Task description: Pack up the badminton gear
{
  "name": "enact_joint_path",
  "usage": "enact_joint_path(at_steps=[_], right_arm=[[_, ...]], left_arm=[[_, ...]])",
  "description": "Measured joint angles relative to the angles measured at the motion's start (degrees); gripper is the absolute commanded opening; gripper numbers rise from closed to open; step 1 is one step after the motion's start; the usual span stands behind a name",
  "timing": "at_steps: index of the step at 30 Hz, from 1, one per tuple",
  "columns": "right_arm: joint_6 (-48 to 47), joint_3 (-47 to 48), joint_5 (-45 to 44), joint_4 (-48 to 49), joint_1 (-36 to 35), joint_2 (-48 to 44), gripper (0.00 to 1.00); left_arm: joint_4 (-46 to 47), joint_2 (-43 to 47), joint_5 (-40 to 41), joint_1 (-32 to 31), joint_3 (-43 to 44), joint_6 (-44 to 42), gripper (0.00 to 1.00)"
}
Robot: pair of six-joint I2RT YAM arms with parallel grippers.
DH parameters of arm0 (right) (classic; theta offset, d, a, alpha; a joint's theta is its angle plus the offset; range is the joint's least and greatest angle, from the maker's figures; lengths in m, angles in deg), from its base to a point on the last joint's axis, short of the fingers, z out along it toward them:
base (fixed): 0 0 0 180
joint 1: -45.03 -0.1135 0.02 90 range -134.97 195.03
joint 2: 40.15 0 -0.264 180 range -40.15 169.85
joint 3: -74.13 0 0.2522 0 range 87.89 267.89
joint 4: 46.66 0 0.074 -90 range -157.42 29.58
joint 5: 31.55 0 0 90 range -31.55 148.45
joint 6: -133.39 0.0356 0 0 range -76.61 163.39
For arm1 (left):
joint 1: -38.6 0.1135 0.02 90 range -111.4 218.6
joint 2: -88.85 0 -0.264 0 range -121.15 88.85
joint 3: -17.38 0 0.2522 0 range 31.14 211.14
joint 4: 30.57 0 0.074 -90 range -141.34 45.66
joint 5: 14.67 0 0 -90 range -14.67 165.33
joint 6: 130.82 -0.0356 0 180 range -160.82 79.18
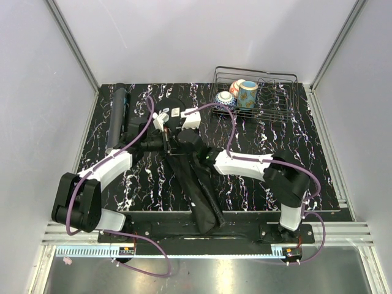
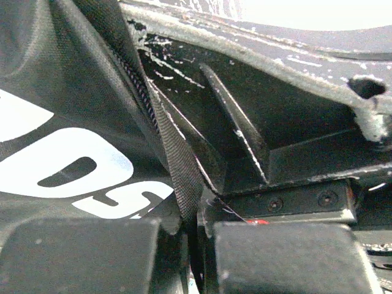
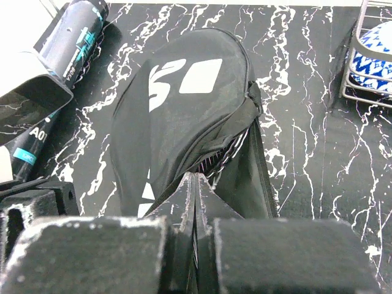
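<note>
The long black bag (image 1: 199, 190) lies lengthwise down the middle of the marbled table. Its head end (image 3: 177, 116) carries white print. The zip along its right side gapes, and racket strings (image 3: 223, 153) show inside the gap. My right gripper (image 3: 196, 180) is shut, its tips pressed at the near end of that opening; the bag's fabric edge is pinched between them. My left gripper (image 2: 196, 226) is shut on the woven edge strip (image 2: 177, 159) of the bag, next to white letters (image 2: 67, 171). From above, the left gripper (image 1: 171, 147) and right gripper (image 1: 184, 136) are close together over the bag. The dark teal-lettered tube (image 1: 117, 113) lies at the far left.
A wire basket (image 1: 288, 98) with painted cups (image 1: 245, 92) stands at the back right; its corner shows as the basket (image 3: 367, 67) beside the bag's head. The tube (image 3: 76, 33) lies just left of the bag. The bag's tail overhangs the table's near edge.
</note>
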Motion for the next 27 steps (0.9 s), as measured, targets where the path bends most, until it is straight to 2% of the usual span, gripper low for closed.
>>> enact_joint_path(at_steps=[2, 3, 6, 7, 10, 14, 17, 20, 23, 27], right_arm=[[-0.7, -0.39, -0.02, 1.49, -0.2, 0.96, 0.0], [-0.66, -0.39, 0.33, 1.53, -0.2, 1.2, 0.04], [1.66, -0.17, 2.8, -2.01, 0.11, 0.72, 0.18], [2.69, -0.04, 4.59, -4.46, 0.42, 0.09, 0.28], [5.6, -0.61, 13.29, -14.23, 2.25, -3.61, 0.43], [7.23, -8.76, 27.52, -22.62, 3.78, -14.73, 0.57], [7.78, -14.82, 38.42, -28.37, 4.48, -24.0, 0.6], [8.44, -18.14, 46.12, -31.61, 4.26, -28.39, 0.6], [9.35, -20.59, 51.6, -32.17, 4.2, -28.26, 0.57], [10.56, -21.18, 55.54, -31.65, 4.2, -23.12, 0.53]], left_arm=[[-0.24, -0.61, 0.09, 0.31, -0.57, 0.28, 0.0], [-0.24, -0.87, 0.04, 0.5, -0.74, 0.46, 0.0], [-0.55, -1.27, -0.63, 0.57, -0.85, 0.87, 0.0], [-0.85, -1.29, -1.36, 0.61, -0.85, 0.96, 0.0], [-1.84, -1.31, -3.3, 0.66, -0.85, 0.74, 0.0], [-4.74, -1.81, -3.67, 0.66, -0.57, -1.14, 0.0], [-6.82, -2.34, -3.76, 0.59, -0.39, -2.36, 0.0], [-7.06, -2.36, -3.78, 0.59, -0.33, -2.95, 0.0], [-7.08, -2.36, -3.78, 0.59, -0.24, -3.43, 0.0], [-7.08, -2.36, -3.78, 0.59, -0.2, -3.63, 0.0]])
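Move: The racket handles, sticking out down the open bag, lie about 27 cm back from the right hand, 11 cm to its right and some 13 cm below. The bag's head is about 8 cm ahead of this hand and 3 cm left; the bag edge pinched by the left hand is 9 cm back, 2 cm left. From the left hand the handles lie roughly 18 cm back and 12 cm right, 12 cm lower. Opening and tipping down, right hand goes 20 cm back and down towards racket handles; left keeps bag edge pinched. ##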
